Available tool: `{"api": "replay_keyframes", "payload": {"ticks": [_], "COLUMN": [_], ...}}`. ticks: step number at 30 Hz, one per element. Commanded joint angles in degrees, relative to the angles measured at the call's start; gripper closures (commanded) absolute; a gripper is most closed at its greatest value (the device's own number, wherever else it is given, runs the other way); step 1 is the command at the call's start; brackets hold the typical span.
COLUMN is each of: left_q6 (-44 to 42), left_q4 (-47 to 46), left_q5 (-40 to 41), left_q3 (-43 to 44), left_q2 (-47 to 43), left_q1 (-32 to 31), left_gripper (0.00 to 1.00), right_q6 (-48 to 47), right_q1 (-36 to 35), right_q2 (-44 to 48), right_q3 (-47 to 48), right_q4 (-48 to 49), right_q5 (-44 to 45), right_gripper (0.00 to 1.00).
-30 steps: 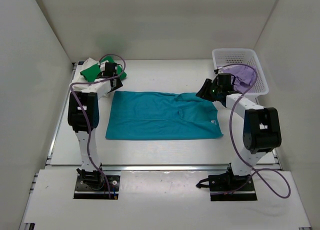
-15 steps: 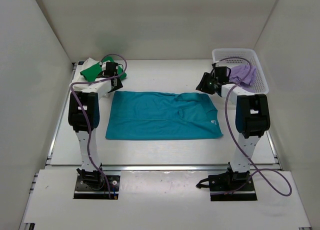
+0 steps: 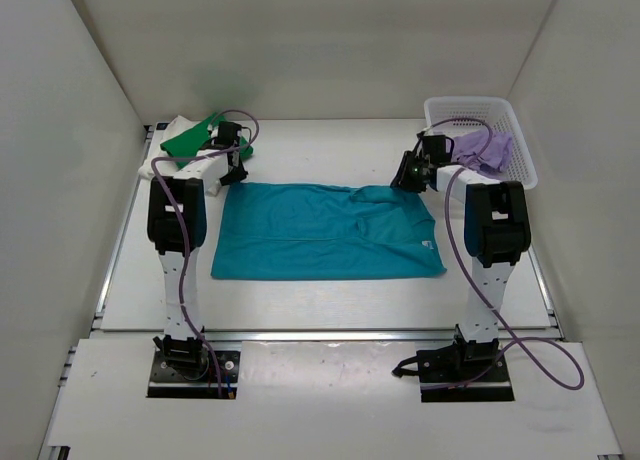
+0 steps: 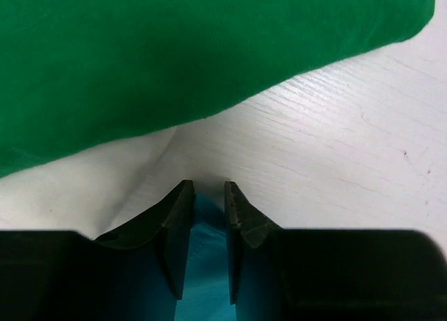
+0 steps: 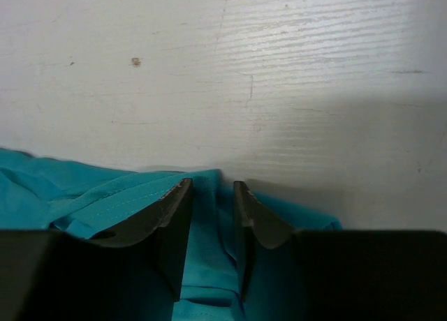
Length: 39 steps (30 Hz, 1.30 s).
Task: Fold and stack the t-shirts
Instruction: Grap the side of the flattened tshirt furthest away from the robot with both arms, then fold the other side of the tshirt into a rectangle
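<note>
A teal t-shirt [image 3: 325, 230] lies flat and folded across the table's middle, its small white neck label toward the right. My left gripper [image 3: 235, 173] is down at the shirt's far left corner. In the left wrist view its jaws [image 4: 208, 188] stand narrow with teal cloth [image 4: 206, 265] between them. My right gripper [image 3: 405, 175] is at the far right corner. There the jaws [image 5: 211, 185] stand slightly open around a raised ridge of teal cloth [image 5: 84, 188]. A green t-shirt [image 3: 190, 137] lies on a cream-white one [image 3: 160, 162] at the back left. A lilac t-shirt [image 3: 480, 150] is in the basket.
The white mesh basket [image 3: 470, 105] stands at the back right, close behind my right gripper. In the left wrist view the green t-shirt [image 4: 174, 56] and the cream-white cloth [image 4: 105, 188] lie just beyond the fingertips. White walls close in the table on three sides.
Both grippers have dropped to the teal t-shirt's far corners and their jaws have narrowed onto the cloth. The right arm has straightened and swung inward.
</note>
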<state>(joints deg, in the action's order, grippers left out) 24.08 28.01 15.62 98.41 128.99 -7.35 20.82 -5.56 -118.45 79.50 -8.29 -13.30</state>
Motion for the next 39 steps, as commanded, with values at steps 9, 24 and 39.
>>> {"api": "replay_keyframes", "payload": {"ticks": [9,24,39], "left_q6": [0.27,2.03,2.90], "left_q4": [-1.72,-6.74,-9.63], "left_q5": [-2.61,-5.59,-8.06], "left_q3": [-4.01,-13.49,-24.40], "left_q2": [-5.24,-14.72,-27.29], "left_q1": [0.94,1.47,3.14], "left_gripper": [0.93,1.00,1.00], "right_q6": [0.98,2.64,6.52], "right_q1": [0.46,0.12,-0.94], "right_q2": [2.35,20.61,42.86], "right_q3": [2.23,-14.27,-35.02], "right_q4": [3.28,9.79,10.23], "right_q5": [-6.04,-4.98,-0.85], "right_gripper": [0.96,1.00,1.00]}}
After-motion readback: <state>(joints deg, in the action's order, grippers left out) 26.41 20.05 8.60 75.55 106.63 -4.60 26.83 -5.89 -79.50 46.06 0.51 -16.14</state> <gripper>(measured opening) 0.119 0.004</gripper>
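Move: The far-left corner of the teal t-shirt is right between my left hand's open fingertips, about 1 cm below; the green cloth's middle lies some 9 cm ahead and 8 cm to the left of that hand, with the white cloth about 8 cm ahead and 14 cm left. The t-shirt's far edge, near its right end, sits about 1 cm under my right fingertips. From this hand the basket is roughly 13 cm ahead and 23 cm right, the purple cloth in it about 10 cm ahead and 23 cm right. I shut both grippers on the t-shirt's far side, my left pinching the corner, my right the edge. Keeping hold, my right hand lifts about 9 cm and then sweeps some 12 cm back over the shirt, fingertips tilting up. My left slides back low at first, then rises too, ending about 6 cm back and nearly as much up. ##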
